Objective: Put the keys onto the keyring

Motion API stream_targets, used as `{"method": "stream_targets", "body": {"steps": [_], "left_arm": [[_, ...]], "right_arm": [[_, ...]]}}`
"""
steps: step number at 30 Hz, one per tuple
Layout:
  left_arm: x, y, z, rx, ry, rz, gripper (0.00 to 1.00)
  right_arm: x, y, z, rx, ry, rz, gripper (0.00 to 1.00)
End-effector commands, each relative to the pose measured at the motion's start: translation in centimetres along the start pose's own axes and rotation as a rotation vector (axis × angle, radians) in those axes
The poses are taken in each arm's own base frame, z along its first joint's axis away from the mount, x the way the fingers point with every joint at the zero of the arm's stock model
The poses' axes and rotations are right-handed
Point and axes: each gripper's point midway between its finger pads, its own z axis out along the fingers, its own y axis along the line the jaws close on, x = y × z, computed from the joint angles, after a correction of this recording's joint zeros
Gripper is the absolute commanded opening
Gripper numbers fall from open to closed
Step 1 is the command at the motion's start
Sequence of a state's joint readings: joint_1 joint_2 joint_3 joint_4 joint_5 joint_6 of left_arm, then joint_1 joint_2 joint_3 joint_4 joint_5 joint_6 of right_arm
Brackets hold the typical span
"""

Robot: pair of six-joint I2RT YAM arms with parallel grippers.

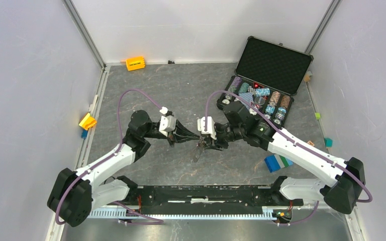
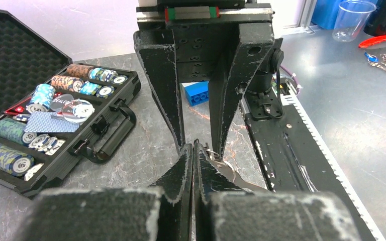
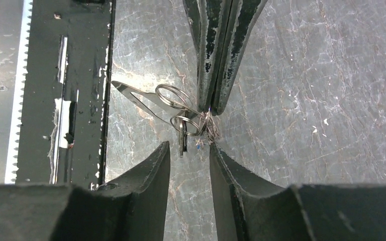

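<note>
My left gripper (image 1: 193, 136) is shut, and its tips (image 3: 210, 109) pinch a cluster of thin wire rings, the keyring (image 3: 173, 98), held above the marble tabletop. A silver key blade (image 3: 130, 95) sticks out from the rings toward the base rail. A dark key (image 3: 182, 139) hangs edge-on below them. My right gripper (image 3: 190, 146) faces the left one tip to tip and is open. Its fingers (image 2: 168, 100) stand on either side of the hanging key without touching it. In the left wrist view the rings and the silver key (image 2: 226, 168) show just right of the shut left gripper (image 2: 193, 146).
An open black case (image 1: 274, 63) of poker chips stands at the back right. An orange block (image 1: 135, 63) lies at the back wall and a yellow block (image 1: 87, 121) at the left edge. A blue, green and white block (image 1: 278, 162) lies by the right arm. The black base rail (image 1: 206, 193) runs along the near edge.
</note>
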State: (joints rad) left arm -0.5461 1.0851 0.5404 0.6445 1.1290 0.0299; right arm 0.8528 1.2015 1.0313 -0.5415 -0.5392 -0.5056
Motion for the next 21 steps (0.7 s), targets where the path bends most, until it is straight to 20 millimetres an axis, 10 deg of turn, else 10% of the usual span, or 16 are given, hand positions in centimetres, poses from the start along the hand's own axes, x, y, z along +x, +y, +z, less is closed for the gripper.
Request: {"method": "stream_targets", "body": {"steps": [1, 21], "left_arm": [[-1.7, -0.1, -0.1, -0.003, -0.045, 0.040, 0.02], [-2.4, 0.2, 0.0, -0.020, -0.088, 0.030, 0.02]], "right_arm": [[-2.1, 0.0, -0.4, -0.015, -0.094, -0.022, 0.39], [-2.0, 1.3, 0.7, -0.105, -0.141, -0.025, 0.00]]}}
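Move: What my right fingers will shut on, the edge-on dark tab with a small ring round it, lies barely 1 cm back and 2 cm to the left of my half-open right hand, at its height. From my left fingers, shut on the ring bundle, it is about 2 cm back, 1 cm right and 1 cm lower. Counted from my right hand, the slotted metal plate hangs some 4 cm back, 2 cm left and 3 cm lower, and the hanging keys 1 cm ahead, 2 cm left and about 2 cm below. I close my right fingers from not quite half open to practically shut, bringing them back and left by about 2 cm in all and slightly up, and pinch the ringed tab between the tips just behind my left fingers. As they travel, the right fingers tip up and swing a little counter-clockwise, some 5 degrees each. My left hand keeps its grip on the rings and lifts less than 1 cm. ##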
